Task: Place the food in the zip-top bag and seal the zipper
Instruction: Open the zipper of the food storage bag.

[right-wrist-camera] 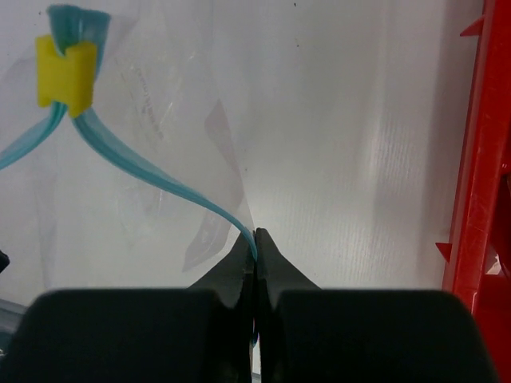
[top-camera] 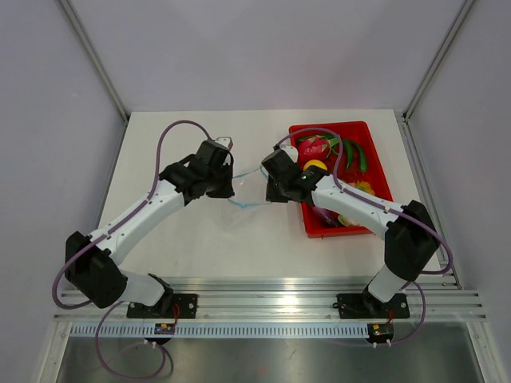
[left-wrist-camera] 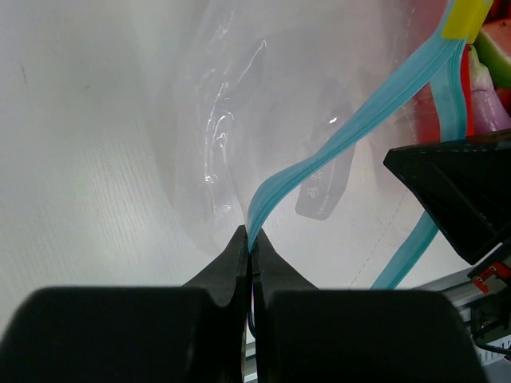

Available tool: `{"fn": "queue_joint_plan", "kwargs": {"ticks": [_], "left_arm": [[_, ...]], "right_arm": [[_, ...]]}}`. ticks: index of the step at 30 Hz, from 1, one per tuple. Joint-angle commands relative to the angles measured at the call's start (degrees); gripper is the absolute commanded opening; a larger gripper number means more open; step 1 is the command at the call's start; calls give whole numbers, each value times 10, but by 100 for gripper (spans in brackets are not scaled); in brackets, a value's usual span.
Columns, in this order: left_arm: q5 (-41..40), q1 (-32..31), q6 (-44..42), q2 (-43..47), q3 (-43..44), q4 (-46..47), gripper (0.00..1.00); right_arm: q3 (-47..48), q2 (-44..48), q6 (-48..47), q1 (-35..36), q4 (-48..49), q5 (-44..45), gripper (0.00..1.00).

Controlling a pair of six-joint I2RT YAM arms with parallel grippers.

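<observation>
The clear zip-top bag [top-camera: 249, 185] hangs stretched between my two grippers over the table's middle. Its light-blue zipper [left-wrist-camera: 351, 128] carries a yellow slider [left-wrist-camera: 467, 17] at one end. My left gripper [left-wrist-camera: 251, 235] is shut on one strip of the zipper. My right gripper [right-wrist-camera: 255, 233] is shut on the other strip of the zipper [right-wrist-camera: 152, 175], with the slider [right-wrist-camera: 66, 72] at the upper left of that view. The bag's mouth is spread apart. The food lies in the red tray [top-camera: 375, 148]: a yellow fruit [top-camera: 314, 165], a purple eggplant [top-camera: 323, 214] and other pieces.
The red tray stands at the right of the table, right beside my right arm; its wall [right-wrist-camera: 475, 159] fills the right edge of the right wrist view. A red-pink fruit [top-camera: 315, 148] and green pods [top-camera: 355, 155] also lie in it.
</observation>
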State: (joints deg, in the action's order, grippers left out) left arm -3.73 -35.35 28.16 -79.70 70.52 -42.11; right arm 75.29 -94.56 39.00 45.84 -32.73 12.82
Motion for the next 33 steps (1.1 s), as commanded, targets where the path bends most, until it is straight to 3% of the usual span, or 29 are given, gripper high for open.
{"fn": "queue_joint_plan", "kwargs": {"ticks": [1, 4, 6, 7, 8, 10, 11, 12, 14, 21, 28, 33], "left_arm": [[21, 7, -25, 35, 8, 9, 0], [14, 10, -17, 39, 1, 15, 0], [3, 10, -10, 35, 3, 12, 0], [-2, 10, -4, 32, 3, 9, 0], [-6, 10, -1, 25, 4, 8, 0], [-23, 10, 6, 17, 6, 3, 0], [-29, 10, 5, 13, 8, -2, 0], [-47, 9, 7, 3, 13, -6, 0], [-62, 10, 7, -5, 15, -15, 0], [-73, 10, 0, -22, 32, -20, 0], [-106, 9, 2, -41, 73, -57, 0], [-140, 1, -15, -47, 111, -82, 0]], "right_arm": [[3, 13, 0, 2, 24, 5, 0], [31, -16, -9, 1, 4, 4, 1], [53, -30, -18, 1, -3, -4, 13], [57, -31, -22, 1, -3, -11, 21], [57, -26, -29, 1, -1, -12, 45], [39, 4, -39, 1, 35, -12, 61], [12, 17, -49, 1, 53, -11, 74], [1, 29, -53, 0, 64, -11, 79], [-18, 59, -63, -6, 81, -17, 83], [-61, 126, -57, -64, 92, -46, 84], [-12, 109, -79, -104, 31, -46, 87], [-12, 92, -87, -206, 6, -45, 88]]}}
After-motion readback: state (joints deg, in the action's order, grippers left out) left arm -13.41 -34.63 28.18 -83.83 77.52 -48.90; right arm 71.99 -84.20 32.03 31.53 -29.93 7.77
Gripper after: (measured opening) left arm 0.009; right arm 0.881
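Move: Both hands already pinch opposite lips of the zip-top bag, mouth spread between them; the mouth's middle lies about 5 cm right and 2 ahead of the left hand. The yellow slider is roughly 7 cm ahead and 3 left of the right hand. From that hand, the red basket's middle is some 19 cm right and 7 ahead, the yellow fruit about 13 right and 9 ahead, all well below. Right hand releases its lip, moving some 8 cm right, up and forward towards the basket; left keeps pinching. ##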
